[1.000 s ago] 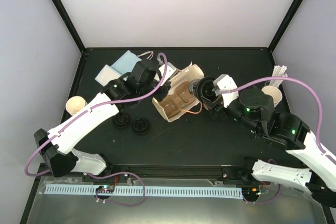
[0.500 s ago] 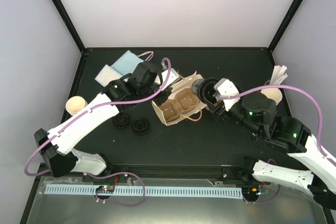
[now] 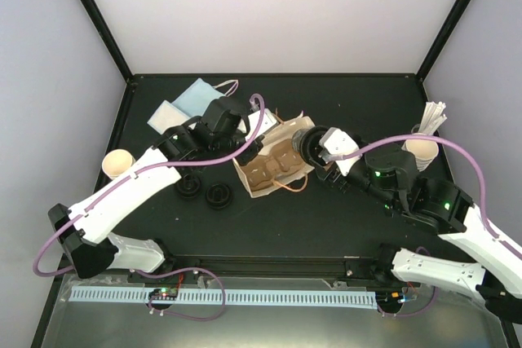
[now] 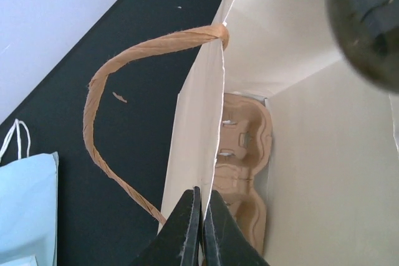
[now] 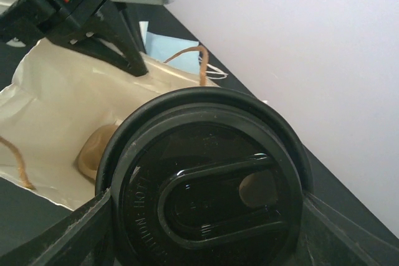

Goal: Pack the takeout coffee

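A cream paper bag (image 3: 298, 125) stands upright in the middle of the table, its mouth facing up. A brown pulp carrier (image 3: 269, 167) sits inside it. My left gripper (image 3: 249, 138) is shut on the bag's upper wall; in the left wrist view the jaws (image 4: 201, 194) pinch that wall's edge (image 4: 199, 123), with the carrier (image 4: 246, 154) beyond. My right gripper (image 3: 318, 149) is shut on the takeout coffee (image 3: 312, 146), a cup under a black lid. It holds the cup tipped at the bag's mouth. That lid (image 5: 206, 185) fills the right wrist view, in front of the bag's inside (image 5: 68, 110).
Two loose black lids (image 3: 189, 187) (image 3: 218, 196) lie left of the bag. A stack of cream cups (image 3: 118, 162) stands at the far left. A stack of cups with white sticks (image 3: 422, 148) stands at the right. A blue bag (image 3: 196, 97) and a white packet (image 3: 165, 113) lie at the back left.
My right gripper has kept the lidded cup at the bag's mouth. The bag has swung a little under my left gripper, which has kept its hold on the wall.
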Robot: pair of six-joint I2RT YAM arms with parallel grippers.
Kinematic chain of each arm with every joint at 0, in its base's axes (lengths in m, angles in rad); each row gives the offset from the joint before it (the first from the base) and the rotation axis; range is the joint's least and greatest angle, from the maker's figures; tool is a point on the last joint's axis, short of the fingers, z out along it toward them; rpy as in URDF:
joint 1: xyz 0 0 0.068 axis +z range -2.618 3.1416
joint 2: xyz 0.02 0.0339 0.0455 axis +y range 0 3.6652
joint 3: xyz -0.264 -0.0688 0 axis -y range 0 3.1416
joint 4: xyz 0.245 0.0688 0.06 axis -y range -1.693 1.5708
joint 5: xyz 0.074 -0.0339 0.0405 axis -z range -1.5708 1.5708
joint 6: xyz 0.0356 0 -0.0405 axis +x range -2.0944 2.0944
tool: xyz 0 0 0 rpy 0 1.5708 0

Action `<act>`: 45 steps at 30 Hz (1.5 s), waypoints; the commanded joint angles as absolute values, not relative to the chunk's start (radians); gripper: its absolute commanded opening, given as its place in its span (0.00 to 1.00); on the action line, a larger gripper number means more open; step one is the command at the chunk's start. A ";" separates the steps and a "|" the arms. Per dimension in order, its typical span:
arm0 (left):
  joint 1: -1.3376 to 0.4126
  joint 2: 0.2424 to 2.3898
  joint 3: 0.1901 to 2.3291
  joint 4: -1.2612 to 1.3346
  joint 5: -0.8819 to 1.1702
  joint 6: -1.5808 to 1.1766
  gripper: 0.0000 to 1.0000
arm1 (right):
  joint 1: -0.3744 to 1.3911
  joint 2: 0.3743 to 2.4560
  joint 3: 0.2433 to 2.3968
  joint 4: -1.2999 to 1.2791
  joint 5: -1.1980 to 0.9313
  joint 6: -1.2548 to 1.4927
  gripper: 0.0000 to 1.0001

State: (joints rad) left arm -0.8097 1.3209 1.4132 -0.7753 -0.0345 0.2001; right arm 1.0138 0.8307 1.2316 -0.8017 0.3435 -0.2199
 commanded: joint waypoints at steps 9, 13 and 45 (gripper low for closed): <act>-0.827 1.246 1.395 -0.728 -0.082 0.255 0.02 | 1.019 0.844 1.182 -0.823 0.111 -0.275 0.45; -0.831 1.247 1.387 -0.717 -0.102 0.259 0.02 | 1.046 0.845 1.169 -0.853 0.053 -0.279 0.44; -1.116 1.170 1.145 -0.629 -0.334 0.238 0.02 | 1.378 0.809 0.917 -0.747 0.393 -0.460 0.46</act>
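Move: The right hand holds the lidded black cup; the paper bag's open mouth is centred about 9 cm to its left, 4 cm ahead and 10 cm lower, with the bag's cup holder some 14 cm ahead, 9 cm left and 31 cm down. The nearer loose black lid lies about 8 cm ahead, 26 cm left and 35 cm below. From the left hand, pinching the bag's rim, the mouth's centre is roughly 7 cm right, 2 cm back, 4 cm lower. Keeping its grip on the cup, the right hand sinks about 12 cm while drawing back 9 cm and left 5 cm to the bag's mouth, swinging some 30 degrees counter-clockwise with its fingers dipping more steeply, then easing forward slightly. The left hand keeps pinching the rim, lifts briefly, then drags it about 6 cm back and 4 cm down. ##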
